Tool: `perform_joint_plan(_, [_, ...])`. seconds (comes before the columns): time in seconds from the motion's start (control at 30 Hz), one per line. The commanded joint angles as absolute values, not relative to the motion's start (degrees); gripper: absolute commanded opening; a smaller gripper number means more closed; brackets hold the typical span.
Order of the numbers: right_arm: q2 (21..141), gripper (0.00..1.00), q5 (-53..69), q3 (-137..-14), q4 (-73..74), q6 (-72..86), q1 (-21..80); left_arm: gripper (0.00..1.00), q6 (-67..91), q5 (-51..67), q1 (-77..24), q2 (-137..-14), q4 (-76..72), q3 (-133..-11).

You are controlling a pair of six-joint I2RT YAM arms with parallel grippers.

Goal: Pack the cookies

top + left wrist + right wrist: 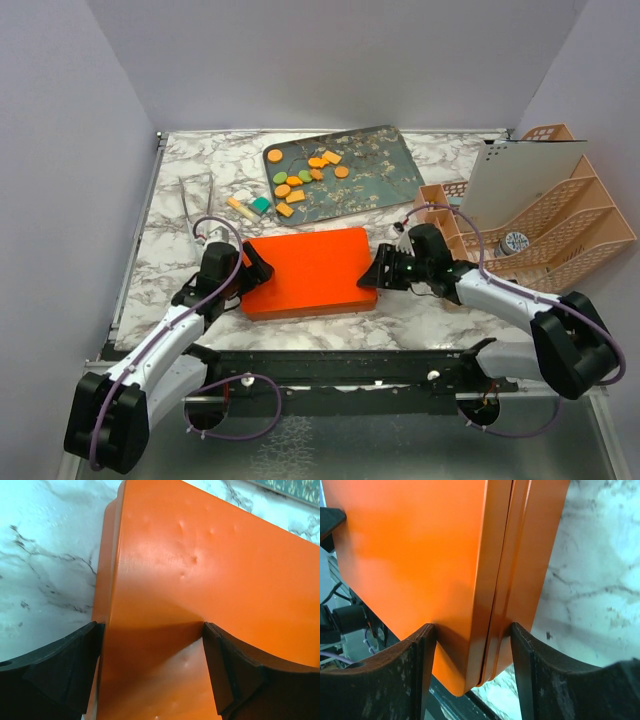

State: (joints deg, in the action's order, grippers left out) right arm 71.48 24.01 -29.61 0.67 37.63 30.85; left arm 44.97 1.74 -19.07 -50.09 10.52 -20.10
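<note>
Several cookies [305,180], mostly orange with a few green, lie on a patterned tray [385,170] at the back of the table. A closed orange box [310,270] lies in front of it, near the front edge. My left gripper [252,268] is at the box's left end. In the left wrist view its fingers [75,665] sit either side of the orange box [200,580], one on the lid and one at the side wall. My right gripper [375,272] is closing on the right end. There the orange box [410,545] with its lid seam fills the right gripper [472,645], both pads touching it.
Teal and yellow blocks [250,206] lie left of the tray, with metal tongs [195,205] further left. A peach slotted rack [540,220] with a white board [520,170] stands at the right. Grey walls close in the table on three sides.
</note>
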Motion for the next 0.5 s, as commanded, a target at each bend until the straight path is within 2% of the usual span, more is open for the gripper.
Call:
perform_joint_plan(0.0, [78.0, 0.59, 28.4, -33.5, -11.9, 38.3, 32.6, 0.84, 49.5, 11.9, -21.4, -53.3, 5.8, -20.4])
perform_joint_plan(0.47, [87.9, 0.55, 34.2, -30.6, -28.3, 44.0, 32.6, 0.87, 47.1, 6.1, -24.4, -59.1, 5.5, -25.3])
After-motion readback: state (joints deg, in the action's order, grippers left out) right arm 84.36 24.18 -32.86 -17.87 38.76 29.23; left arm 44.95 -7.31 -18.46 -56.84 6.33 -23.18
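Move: The lidded orange cookie box sits between both grippers. Its middle lies about 12 cm right and 3 cm ahead of the left gripper, and some 15 cm left and 4 cm ahead of the right, slightly below both. From the left gripper, the green block is about 21 cm ahead and 2 cm right; the cookie tray's middle is roughly 27 cm ahead and 21 cm right, and the tongs about 18 cm ahead and 14 cm left. Keep both grippers spread over the box's near corners, lid and side wall between the right fingers, and slide it level, forward towards the tray and somewhat left. Push the right gripper about 6 cm forward, the left only some 3 cm while turning it a little counter-clockwise. Hold both openings as they are. ##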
